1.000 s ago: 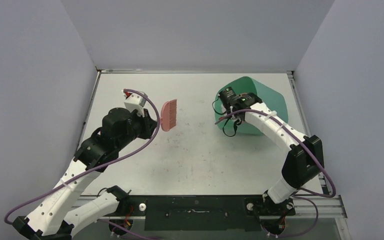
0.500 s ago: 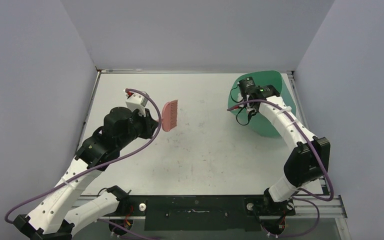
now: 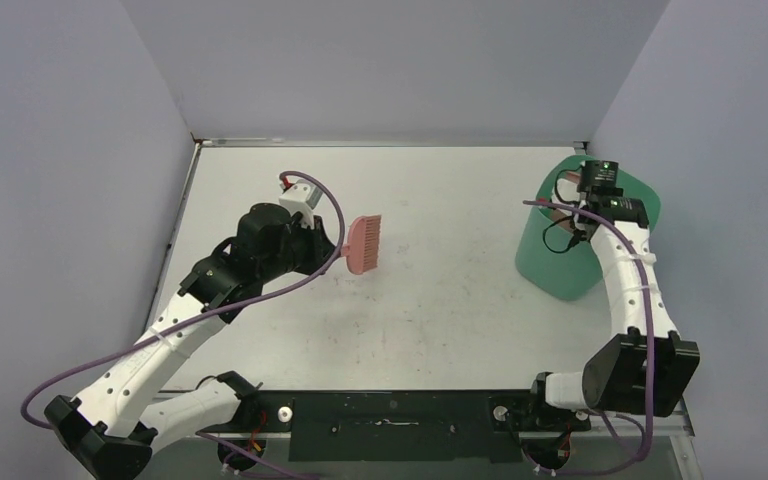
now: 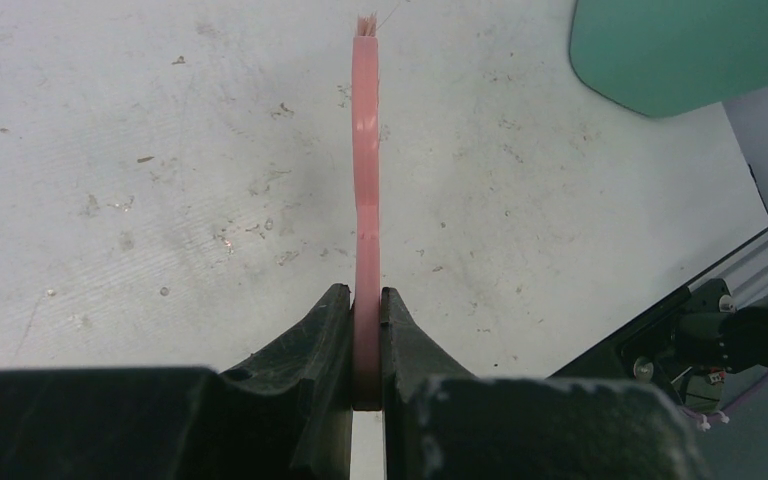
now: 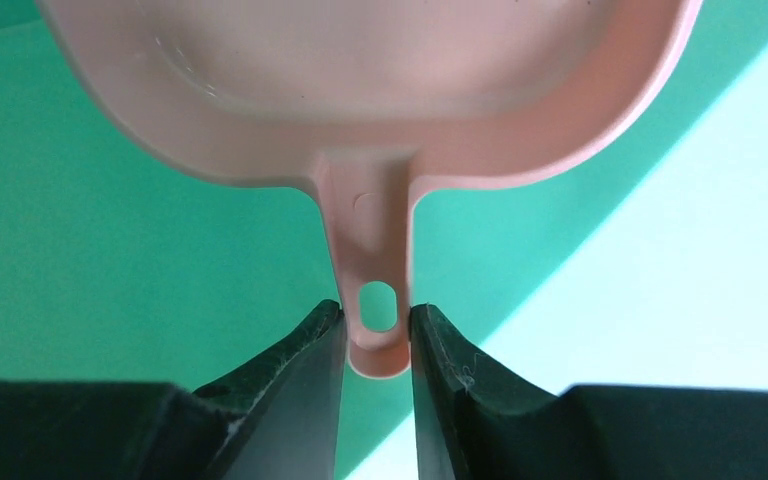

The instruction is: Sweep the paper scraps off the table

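My left gripper [image 4: 365, 295] is shut on the handle of a pink brush [image 4: 364, 150], which it holds edge-on above the white table [image 4: 160, 150]. From above, the brush [image 3: 365, 245] hangs left of the table's [image 3: 440, 300] middle, bristles pointing right. My right gripper [image 5: 376, 312] is shut on the handle of a pink dustpan [image 5: 360, 80], over the green bin [image 5: 110, 250]. In the top view that gripper [image 3: 575, 215] sits above the bin [image 3: 570, 270] at the right edge. No paper scraps show in any view.
The table carries only small dark specks and smudges. Grey walls close in the left, back and right sides. A metal rail [image 3: 620, 400] and the arm bases run along the near edge.
My right arm has swung right with the dustpan, and the green bin now stands further right. My left arm has carried the brush a little to the right.
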`<action>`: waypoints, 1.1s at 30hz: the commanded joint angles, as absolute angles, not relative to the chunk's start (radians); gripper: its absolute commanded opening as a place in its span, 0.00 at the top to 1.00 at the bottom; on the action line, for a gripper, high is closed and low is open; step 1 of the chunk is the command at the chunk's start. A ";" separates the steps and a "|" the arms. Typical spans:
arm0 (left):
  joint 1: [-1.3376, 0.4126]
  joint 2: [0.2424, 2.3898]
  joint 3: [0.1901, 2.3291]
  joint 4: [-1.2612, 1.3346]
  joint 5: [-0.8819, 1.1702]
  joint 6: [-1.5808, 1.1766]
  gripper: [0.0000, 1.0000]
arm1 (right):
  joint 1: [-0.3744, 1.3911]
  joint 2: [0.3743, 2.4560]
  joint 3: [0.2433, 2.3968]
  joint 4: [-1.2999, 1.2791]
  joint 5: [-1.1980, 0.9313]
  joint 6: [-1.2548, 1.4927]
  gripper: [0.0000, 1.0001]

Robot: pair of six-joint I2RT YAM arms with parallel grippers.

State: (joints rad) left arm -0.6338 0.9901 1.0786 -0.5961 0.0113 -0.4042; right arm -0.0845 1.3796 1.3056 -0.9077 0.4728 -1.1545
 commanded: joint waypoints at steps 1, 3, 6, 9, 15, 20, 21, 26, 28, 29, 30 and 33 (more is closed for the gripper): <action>-0.653 1.005 1.130 -0.526 0.046 -0.427 1.00 | -0.147 1.370 1.157 -0.897 0.536 -1.340 0.95; -0.659 1.008 1.129 -0.526 0.045 -0.431 1.00 | -0.150 1.386 1.150 -0.942 0.529 -1.339 0.95; -0.664 1.005 1.126 -0.531 0.042 -0.437 1.00 | -0.141 1.420 1.173 -0.998 0.471 -1.306 0.95; -0.667 0.996 1.120 -0.535 0.035 -0.439 1.00 | -0.116 1.453 1.253 -1.092 0.313 -1.251 0.95; -0.667 0.991 1.120 -0.553 0.026 -0.433 1.00 | -0.022 1.481 1.400 -1.193 0.032 -1.159 0.95; -0.667 0.986 1.110 -0.558 0.015 -0.430 1.00 | 0.050 1.467 1.460 -1.190 -0.091 -1.123 0.95; -0.667 0.985 1.106 -0.557 0.015 -0.430 1.00 | 0.048 1.473 1.486 -1.204 -0.132 -1.120 0.95; -0.668 0.990 1.112 -0.564 0.015 -0.432 1.00 | 0.069 1.532 1.629 -1.296 -0.307 -1.084 0.95; -0.669 0.988 1.120 -0.573 0.013 -0.433 1.00 | 0.102 1.561 1.656 -1.309 -0.337 -1.054 0.95; -0.669 0.986 1.124 -0.578 0.010 -0.433 1.00 | 0.123 1.576 1.660 -1.309 -0.344 -1.037 0.95; -0.669 0.983 1.127 -0.584 0.008 -0.433 1.00 | 0.149 1.592 1.660 -1.307 -0.346 -1.019 0.95; -0.669 0.964 1.132 -0.616 0.007 -0.433 1.00 | 0.239 1.617 1.650 -1.280 -0.338 -0.970 0.95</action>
State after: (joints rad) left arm -0.6643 1.0065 1.0790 -0.6090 0.0200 -0.4324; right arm 0.1394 1.5734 1.6382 -1.2808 -0.2527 -1.0515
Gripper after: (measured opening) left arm 0.089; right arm 0.267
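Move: The right gripper holds the dustpan in the mouth of the green bin; the bin's middle lies roughly 4 cm to that hand's left, about level with it fore and aft and some 13 cm below. The dustpan's scoop is about 5 cm left of the right hand, 2 cm ahead and 4 cm below. From the left hand, which waits with the brush, the bin is some 45 cm to the right, 7 cm ahead and 15 cm below. Keep the right gripper shut on the dustpan handle and, after a brief 1 to 2 cm nudge to the right, sweep it left to end about 20 cm from the start, dragging the bin along with the dustpan inside. Dip some 5 cm on the way, then rise most of that, rolling and turning the wrist counter-clockwise until the fingers point nearly straight down. ##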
